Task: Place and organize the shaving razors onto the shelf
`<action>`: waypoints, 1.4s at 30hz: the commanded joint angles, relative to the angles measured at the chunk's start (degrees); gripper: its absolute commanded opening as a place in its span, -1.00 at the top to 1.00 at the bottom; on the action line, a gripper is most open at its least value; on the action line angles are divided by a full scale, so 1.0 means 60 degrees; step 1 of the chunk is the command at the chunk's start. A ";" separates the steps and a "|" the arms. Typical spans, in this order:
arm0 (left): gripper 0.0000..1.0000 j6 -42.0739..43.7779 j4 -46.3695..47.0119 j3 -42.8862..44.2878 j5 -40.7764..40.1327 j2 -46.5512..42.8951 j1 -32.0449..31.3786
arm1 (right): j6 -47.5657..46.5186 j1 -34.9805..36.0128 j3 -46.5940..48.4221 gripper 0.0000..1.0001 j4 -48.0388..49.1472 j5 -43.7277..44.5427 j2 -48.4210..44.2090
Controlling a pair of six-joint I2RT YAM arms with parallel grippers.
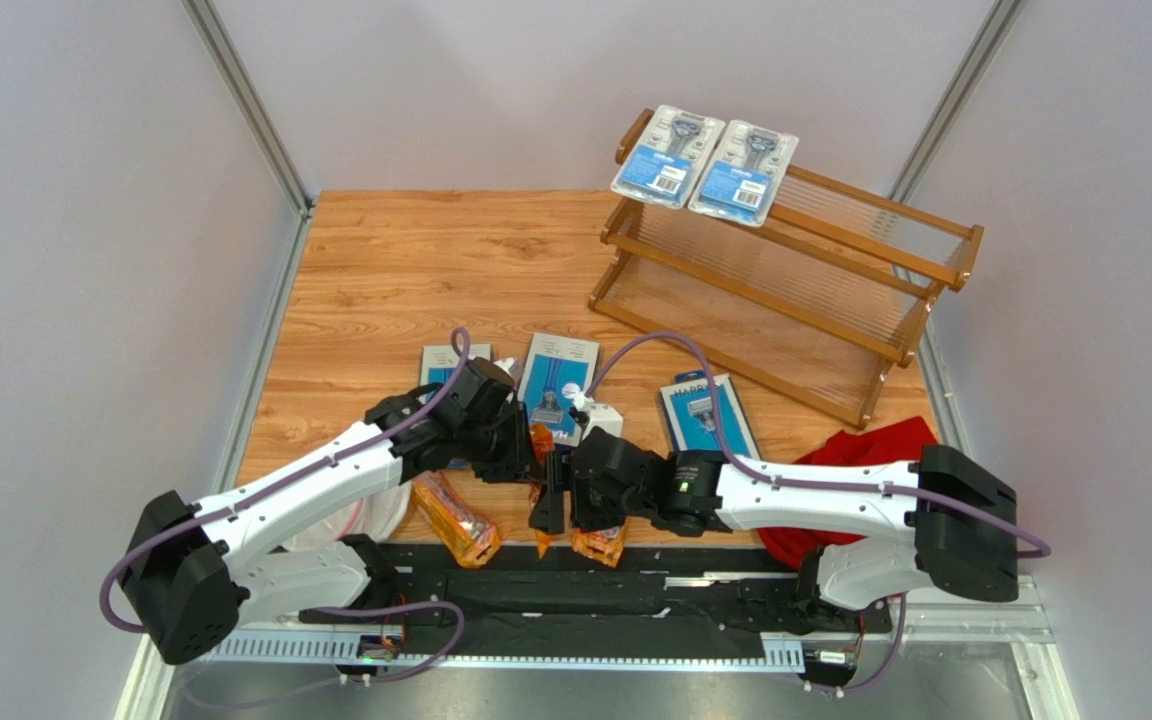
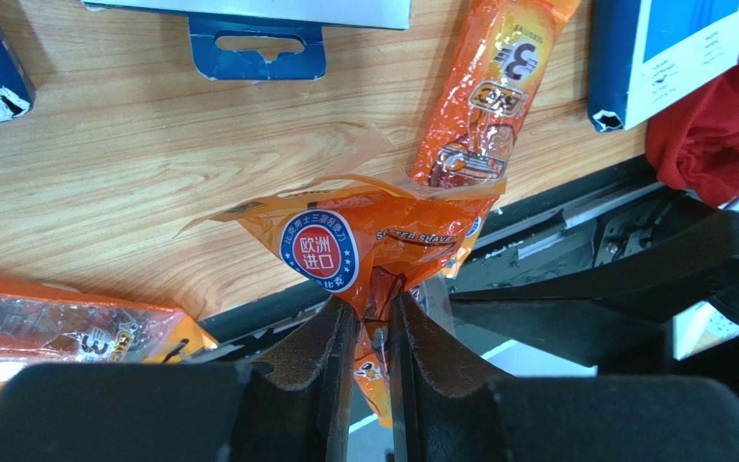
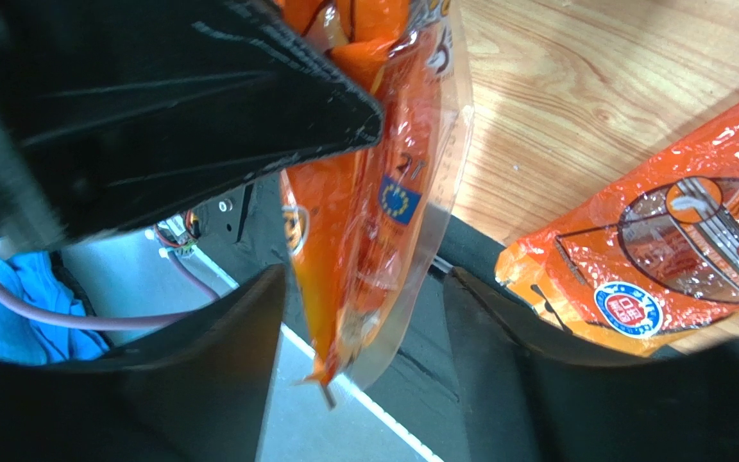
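My left gripper (image 2: 371, 313) is shut on the crumpled top of a long orange razor bag (image 2: 383, 241), which hangs from it above the table's front edge. The bag's lower end (image 3: 369, 221) dangles between the spread fingers of my right gripper (image 3: 359, 337), which is open and not touching the bag. In the top view the two grippers meet at the front middle (image 1: 545, 473). Two more orange bags (image 1: 455, 519) (image 1: 597, 543) lie near the front edge. Three blue razor boxes (image 1: 555, 383) (image 1: 702, 413) (image 1: 447, 365) lie mid-table. The shelf (image 1: 838, 300) carries two blister packs (image 1: 666, 153) (image 1: 743, 171) on its top tier.
A red cloth (image 1: 868, 450) lies at the front right beside the right arm. A black rail (image 1: 657, 578) runs along the near edge under the grippers. A white object (image 1: 364, 518) shows under the left arm.
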 commanded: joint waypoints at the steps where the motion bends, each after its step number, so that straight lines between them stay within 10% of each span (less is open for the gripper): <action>1: 0.50 -0.0194 -0.0058 0.0362 0.0156 -0.0432 -0.0053 | 0.0272 0.0037 -0.0036 -0.09 0.0738 0.0303 0.0104; 12: 0.42 -0.0165 -0.0131 0.0245 0.0157 -0.0784 -0.0053 | 0.0478 0.0037 -0.0637 0.80 0.1061 0.0962 -0.0437; 16: 0.12 -0.0135 -0.0132 0.0201 0.0142 -0.0872 -0.0053 | 0.0478 0.0037 -0.0667 0.98 0.1046 0.0932 -0.0467; 32: -0.99 0.0070 -0.0790 0.0230 -0.0560 -0.1735 -0.0053 | 0.0448 0.0037 -0.0564 1.00 0.0871 0.0888 -0.0438; 42: -0.98 0.0260 -0.1171 0.0655 -0.1000 -0.2454 -0.0053 | 0.0243 0.0022 -0.0198 1.00 0.0140 0.0888 -0.0788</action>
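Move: The left gripper already holds the orange razor pack; the pack's middle is about 3 cm back and 1 cm right of it, slightly below. From the open right gripper, that middle lies roughly 2 cm ahead and 1 cm left, at its own height. On the table some 8 cm lower are the right orange pack, level with the right gripper and 9 cm to its right, and the middle blue box, 15 cm straight ahead of it. Shut the right gripper on the rear end of the hanging razor pack while easing it about 1 cm forward, then hold it there. Once the right fingers pinch the pack, open the left gripper wide, letting go, and draw it up about 4 cm in all and some 2 cm left, away from the pack, its fingertips tilting slightly outward at the end. ##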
